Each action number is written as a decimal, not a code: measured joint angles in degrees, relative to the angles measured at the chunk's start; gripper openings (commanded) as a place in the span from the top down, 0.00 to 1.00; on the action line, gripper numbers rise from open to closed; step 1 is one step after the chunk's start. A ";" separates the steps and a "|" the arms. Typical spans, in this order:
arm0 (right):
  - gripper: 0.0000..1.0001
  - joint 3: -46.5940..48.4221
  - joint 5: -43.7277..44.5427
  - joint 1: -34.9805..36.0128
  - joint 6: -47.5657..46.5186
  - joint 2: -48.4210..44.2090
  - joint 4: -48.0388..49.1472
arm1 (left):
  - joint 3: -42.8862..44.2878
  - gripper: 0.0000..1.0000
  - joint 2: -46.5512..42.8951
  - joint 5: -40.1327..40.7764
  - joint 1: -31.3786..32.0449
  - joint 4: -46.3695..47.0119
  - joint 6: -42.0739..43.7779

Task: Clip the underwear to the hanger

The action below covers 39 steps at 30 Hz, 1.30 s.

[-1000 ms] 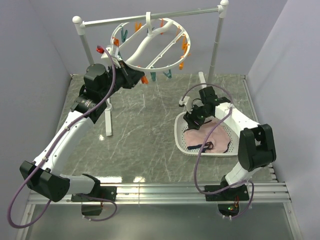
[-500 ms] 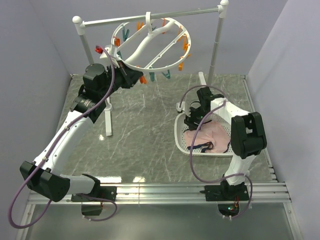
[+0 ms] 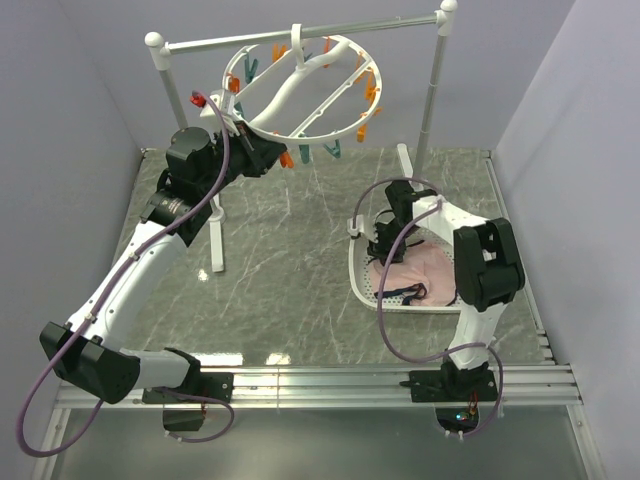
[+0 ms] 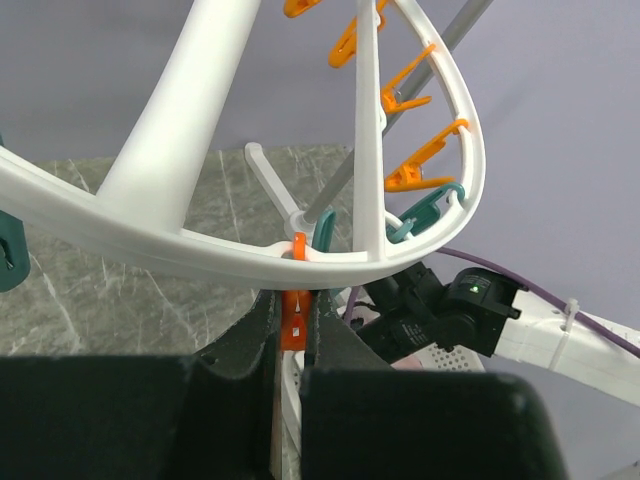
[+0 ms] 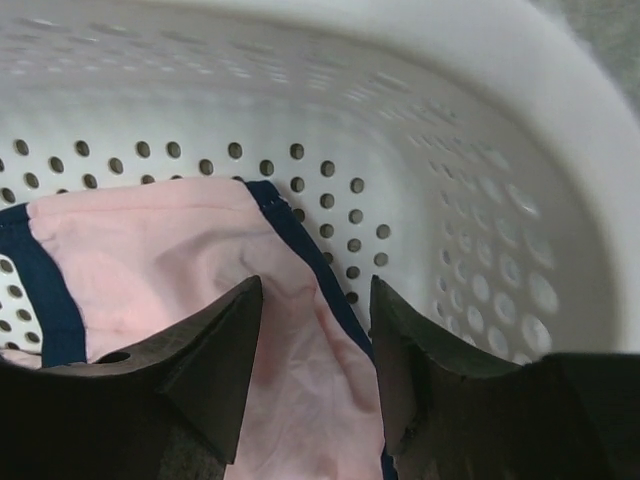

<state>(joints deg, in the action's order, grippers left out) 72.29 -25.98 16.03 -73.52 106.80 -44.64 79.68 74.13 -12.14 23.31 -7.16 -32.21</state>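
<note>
The hanger (image 3: 300,90), a white ring with orange and teal clips, hangs tilted from the rail. My left gripper (image 3: 262,155) is at its near-left rim, shut on an orange clip (image 4: 293,322) that hangs under the ring (image 4: 200,250). The underwear (image 3: 425,270), pale pink with navy edging, lies in the white perforated basket (image 3: 358,270). My right gripper (image 3: 385,252) is down in the basket's far-left part. In the right wrist view its jaws (image 5: 315,300) are open, straddling a fold of the underwear (image 5: 170,260) beside the navy edge, close above the cloth.
The white rail stand (image 3: 300,35) with two poles crosses the back of the table. One foot of the stand (image 3: 216,245) lies on the marble top left of centre. The basket wall (image 5: 480,150) curves close around the right gripper. Purple cables loop off both arms.
My right arm has turned and lowered its gripper onto the underwear at the basket's far-left side, its jaws a little narrower. The left arm and hanger have stayed still.
</note>
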 measured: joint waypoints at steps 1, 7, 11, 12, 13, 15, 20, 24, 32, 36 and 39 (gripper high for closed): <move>0.49 0.42 0.50 0.22 -0.55 0.76 -0.61 | 0.00 1.00 0.00 0.00 0.00 0.00 -0.02; 0.49 1.66 2.25 1.31 -3.48 2.45 -3.74 | 0.00 1.00 0.02 0.00 0.00 0.00 0.02; 0.78 1.95 2.49 1.46 -4.33 2.58 -4.72 | 0.00 1.00 0.02 0.00 0.00 0.00 0.00; 0.89 1.95 2.62 1.46 -4.48 2.60 -4.98 | 0.00 1.00 0.02 0.00 0.00 0.00 0.02; 1.00 1.95 2.60 1.46 -4.39 2.62 -5.25 | 0.00 1.00 0.02 0.00 0.00 0.00 0.00; 1.00 1.95 2.47 1.46 -3.93 2.62 -5.60 | 0.00 1.00 0.02 0.00 -0.04 0.00 0.02; 1.00 0.24 1.88 1.20 -2.03 0.31 -5.01 | 0.00 1.00 0.02 -0.02 -0.11 -0.02 0.04; 1.00 -2.69 0.28 0.48 0.44 -6.80 -4.37 | 0.00 1.00 0.02 -0.50 -0.28 -0.02 0.04; 1.00 -6.14 -3.26 -0.44 5.05 -27.30 1.75 | 0.00 1.00 0.02 -1.57 -0.52 0.00 0.02; 1.00 -10.23 -3.85 -0.44 6.93 -32.33 6.64 | 0.00 1.00 0.02 -1.77 -0.52 0.04 0.02; 1.00 -14.19 -4.24 -0.44 8.31 -35.45 9.94 | -0.31 1.00 0.02 -2.40 -0.55 0.57 0.02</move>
<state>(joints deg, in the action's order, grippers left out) 58.11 -30.22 15.59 -65.21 71.35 -34.70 79.37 74.15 -14.55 22.76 -6.59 -32.18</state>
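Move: The right hand is open low inside the basket, over the underwear's navy-trimmed edge; the underwear's middle lies about 8 cm to its right, 4 cm back and 1 cm below. The basket's middle is roughly 6 cm right and 3 cm back, level with it, and the basket's left rim some 7 cm left, 2 cm back and 3 cm above. From the left hand the underwear is about 32 cm right, 8 cm back and 40 cm below. The right fingers pinch the underwear's navy-trimmed edge and raise it about 14 cm, swinging forward some 25 degrees. ##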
